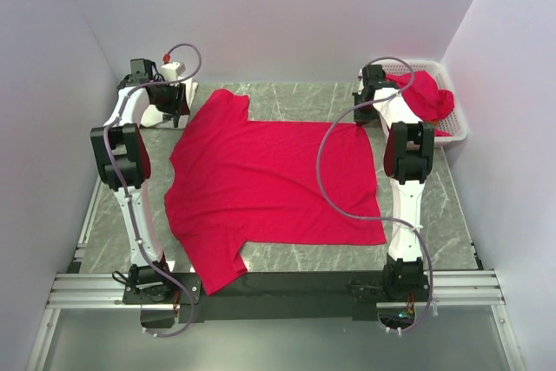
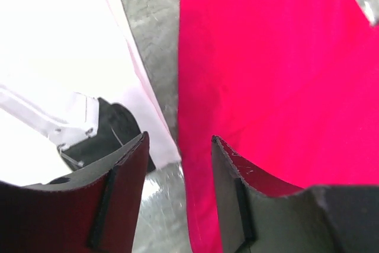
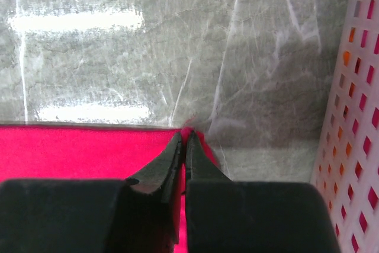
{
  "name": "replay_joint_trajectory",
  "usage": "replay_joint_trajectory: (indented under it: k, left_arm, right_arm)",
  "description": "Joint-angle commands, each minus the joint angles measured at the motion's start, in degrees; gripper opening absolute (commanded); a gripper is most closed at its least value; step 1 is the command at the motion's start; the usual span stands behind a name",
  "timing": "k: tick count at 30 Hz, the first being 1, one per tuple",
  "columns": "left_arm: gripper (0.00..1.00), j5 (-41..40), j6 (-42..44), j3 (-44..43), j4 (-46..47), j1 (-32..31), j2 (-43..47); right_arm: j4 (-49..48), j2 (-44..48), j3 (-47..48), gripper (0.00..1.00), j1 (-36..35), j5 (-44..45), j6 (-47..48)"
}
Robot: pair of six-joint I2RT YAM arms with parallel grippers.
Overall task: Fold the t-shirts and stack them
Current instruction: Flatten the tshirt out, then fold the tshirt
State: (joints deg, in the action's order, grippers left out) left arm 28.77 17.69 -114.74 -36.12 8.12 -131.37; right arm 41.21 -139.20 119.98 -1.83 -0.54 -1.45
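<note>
A bright red t-shirt (image 1: 269, 180) lies spread flat on the marble table, collar toward the left. My left gripper (image 2: 177, 146) is open at the shirt's far left edge (image 2: 266, 57). The cloth's border runs between its fingers, one finger (image 2: 237, 194) over the red fabric and the other over a white item beside the shirt. In the top view this gripper (image 1: 174, 106) sits by the far sleeve. My right gripper (image 3: 185, 135) is shut on the shirt's far right corner (image 3: 83, 146), which pokes out past the tips. The top view shows that gripper (image 1: 363, 117) at the same corner. Another red t-shirt (image 1: 427, 97) is bunched in the basket.
A white lattice basket (image 1: 456, 123) stands at the far right, and its wall (image 3: 355, 117) is close to my right gripper. A white item sits at the far left corner. Walls enclose the table on three sides.
</note>
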Motion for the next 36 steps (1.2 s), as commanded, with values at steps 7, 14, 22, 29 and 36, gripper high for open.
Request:
replay_joint_trajectory:
  k: [7, 14, 22, 29, 36]
  left_arm:
    - [0.51, 0.2, -1.1, -3.0, 6.2, -2.6, -3.4]
    - [0.52, -2.5, -1.8, -5.7, 9.2, -4.2, -6.5]
    - [0.52, -5.8, -1.6, -12.2, 8.7, -5.7, -12.8]
    - [0.52, -5.9, 2.1, -15.1, 6.1, -7.7, -14.6]
    - [0.49, -11.1, 3.8, -19.6, 5.2, -11.3, -18.2]
  right_arm:
    - [0.8, 3.4, 0.4, 0.00, 0.3, -2.2, 0.9]
    - [1.3, 3.1, 0.6, 0.00, 0.2, -2.5, 0.9]
    - [1.4, 3.1, 0.5, 0.00, 0.2, -2.5, 3.4]
    - [2.4, 2.4, 2.0, 0.00, 0.2, -2.1, 4.1]
    - [2.7, 2.6, 1.9, 0.00, 0.2, -2.2, 4.5]
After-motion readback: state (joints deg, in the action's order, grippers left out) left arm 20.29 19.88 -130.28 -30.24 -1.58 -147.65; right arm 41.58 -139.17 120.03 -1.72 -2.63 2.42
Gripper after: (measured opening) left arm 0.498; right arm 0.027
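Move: The left hand is half open and going for the t-shirt's left edge beside the far-left sleeve corner, about 9 cm ahead, 10 cm to its right and 7 cm below. The white folded stack lies roughly 6 cm ahead of it, 5 cm to its left and 6 cm below. From the right hand, shut on the t-shirt's far-right corner, that same left edge is some 45 cm left and 8 cm ahead; the basket's middle is about 5 cm ahead and 16 cm right. The left hand leaves the near right edge of the white stack and works in steps down, forward and to the right, some 11 cm in all, ending low over the t-shirt's left edge by the sleeve after a last swing to the right, the wrist tilting about 10 degrees and the fingers staying half open, with no touch on the cloth clearly visible. The right hand keeps the far-right corner pinched down by the table, staying in place with only a slight counter-clockwise turn. ##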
